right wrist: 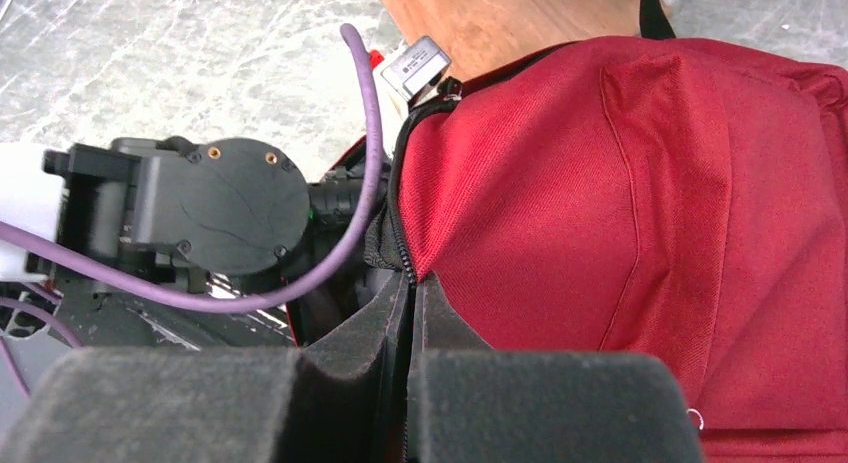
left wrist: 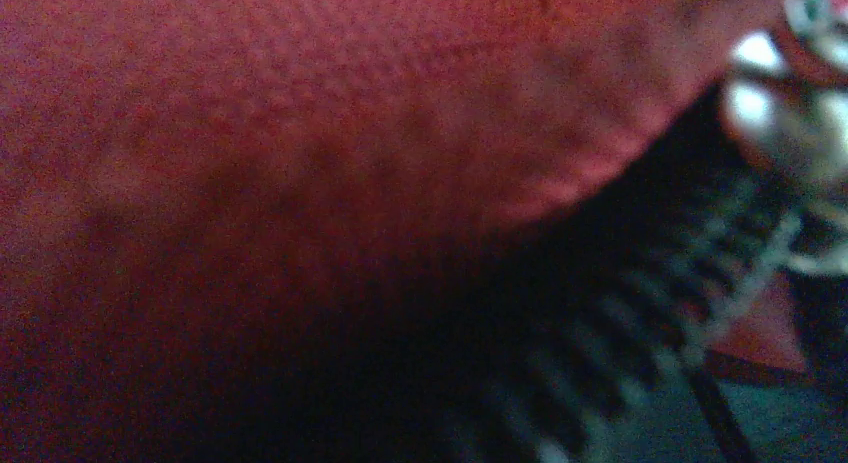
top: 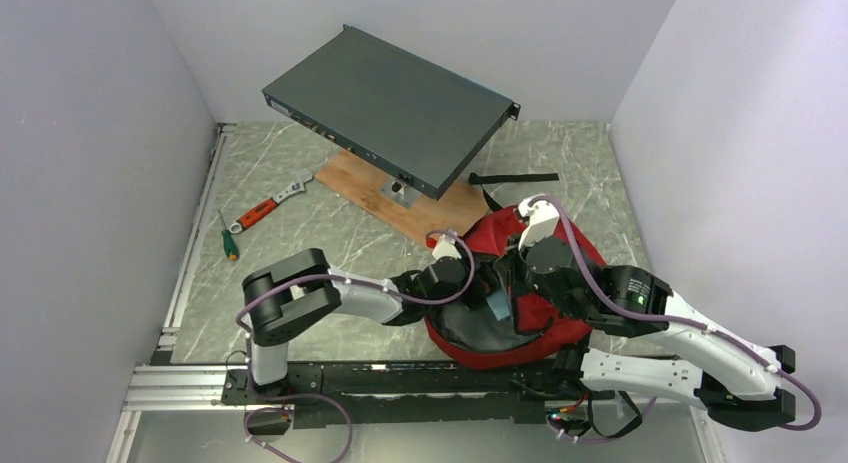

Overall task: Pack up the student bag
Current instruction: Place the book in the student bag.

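Observation:
The student bag (top: 520,283), a red fabric backpack, lies on the table in front of both arms with its dark mouth facing me. My right gripper (right wrist: 410,308) is shut on the bag's black zipper edge (right wrist: 398,238), which runs down between the pads. Red cloth of the bag (right wrist: 640,233) fills the right wrist view's right side. My left arm (top: 440,281) reaches into the mouth, and its fingers are hidden inside. The left wrist view is a blur of the bag's red lining (left wrist: 300,133) and darkness. A small teal item (top: 497,305) shows inside the opening.
A flat dark grey metal box (top: 390,108) stands tilted over a wooden board (top: 400,198) behind the bag. A red-handled wrench (top: 265,211) and a green screwdriver (top: 229,241) lie at the left. A black strap (top: 515,178) trails behind the bag. Walls close in on three sides.

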Tool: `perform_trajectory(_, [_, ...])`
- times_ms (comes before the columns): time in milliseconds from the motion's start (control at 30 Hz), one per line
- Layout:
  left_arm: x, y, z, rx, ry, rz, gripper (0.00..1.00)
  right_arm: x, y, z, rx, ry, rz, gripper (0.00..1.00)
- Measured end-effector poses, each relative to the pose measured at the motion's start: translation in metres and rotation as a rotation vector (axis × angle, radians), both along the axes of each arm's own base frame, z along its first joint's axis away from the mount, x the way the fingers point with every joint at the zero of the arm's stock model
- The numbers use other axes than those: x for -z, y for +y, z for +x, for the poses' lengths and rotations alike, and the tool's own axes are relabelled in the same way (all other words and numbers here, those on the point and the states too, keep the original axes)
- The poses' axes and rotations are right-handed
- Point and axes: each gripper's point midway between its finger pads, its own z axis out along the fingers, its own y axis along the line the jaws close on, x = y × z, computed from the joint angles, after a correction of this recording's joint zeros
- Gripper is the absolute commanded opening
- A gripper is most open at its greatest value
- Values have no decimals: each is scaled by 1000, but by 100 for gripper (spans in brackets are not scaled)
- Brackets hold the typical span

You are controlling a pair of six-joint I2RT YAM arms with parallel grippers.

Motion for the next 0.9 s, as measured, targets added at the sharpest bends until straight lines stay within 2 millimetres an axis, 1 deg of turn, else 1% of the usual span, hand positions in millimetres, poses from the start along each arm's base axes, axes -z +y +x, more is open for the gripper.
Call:
perform_trajectory(100, [6,12,-8,63,-20,60,100,3,0,-1,0,8,0,0])
perform_trajectory(200, [-1,24,-20,137,-76,118,100,5,-1,-2,6,12,10,0])
perform_trajectory(267, [-14,31,-31,193,-124,139,98,5,-3,-3,12,13,27,0])
perform_trajectory(333, [-33,39,-42,252,-183,133,96,6,-6,-5,15,10,47,0])
perform_trajectory(400, [-49,49,-54,304,-249,121,95,6,-8,-6,17,5,69,1])
perform_trajectory(467, [-59,63,-65,350,-321,124,95,7,-11,-8,21,2,78,4])
perform_trajectory(567, [-72,83,-76,397,-441,142,93,11,-15,-9,31,1,91,5])
perform_trajectory(600, [-76,92,-80,409,-487,149,91,12,-16,-9,33,1,96,7])
perform_trajectory(667, [-83,109,-87,424,-574,153,83,17,-15,-10,33,6,103,11])
perform_trajectory(700, [-85,120,-90,428,-618,160,79,19,-14,-10,29,9,105,14])
perform_trajectory(733, [-87,128,-92,424,-644,166,74,23,-11,-10,20,13,105,21])
perform_trajectory(767, [-87,142,-92,406,-681,190,71,27,-5,-12,-3,20,107,31])
perform_trajectory(800, [-87,152,-90,381,-697,212,72,32,2,-14,-36,31,105,42])
perform_trajectory(833, [-88,162,-86,350,-707,234,75,40,12,-18,-85,50,100,52])
perform_trajectory(867, [-86,170,-81,319,-704,260,79,48,22,-23,-137,73,93,57])
perform_trajectory(900, [-83,180,-73,274,-694,294,82,59,37,-31,-221,108,79,60])
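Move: The left hand is inside the student bag with its fingers already off the light-blue book, whose middle lies about 5 cm back, 3 cm to its right and 4 cm below. The wooden board is some 15 cm ahead and 18 cm to that hand's left, and the bag's near rim about 18 cm back, roughly straight behind. The right hand pinches the raised mouth rim between its fingertips; from it the book is roughly 9 cm back, level sideways and 17 cm below. The left hand pulls out of the bag mouth, away from the book, first back and up and then swinging mostly left, ending about 18 cm left, 7 back and 8 higher, with the wrist tipping up some 40 degrees and the wide-open fingers closing slightly. Meanwhile the right hand keeps the rim pinched up, easing only a centimetre or two, then opens about halfway to let the rim go once the left is clear, and sweeps left, back and about 6 cm down over the bag towards the mouth's near end. ##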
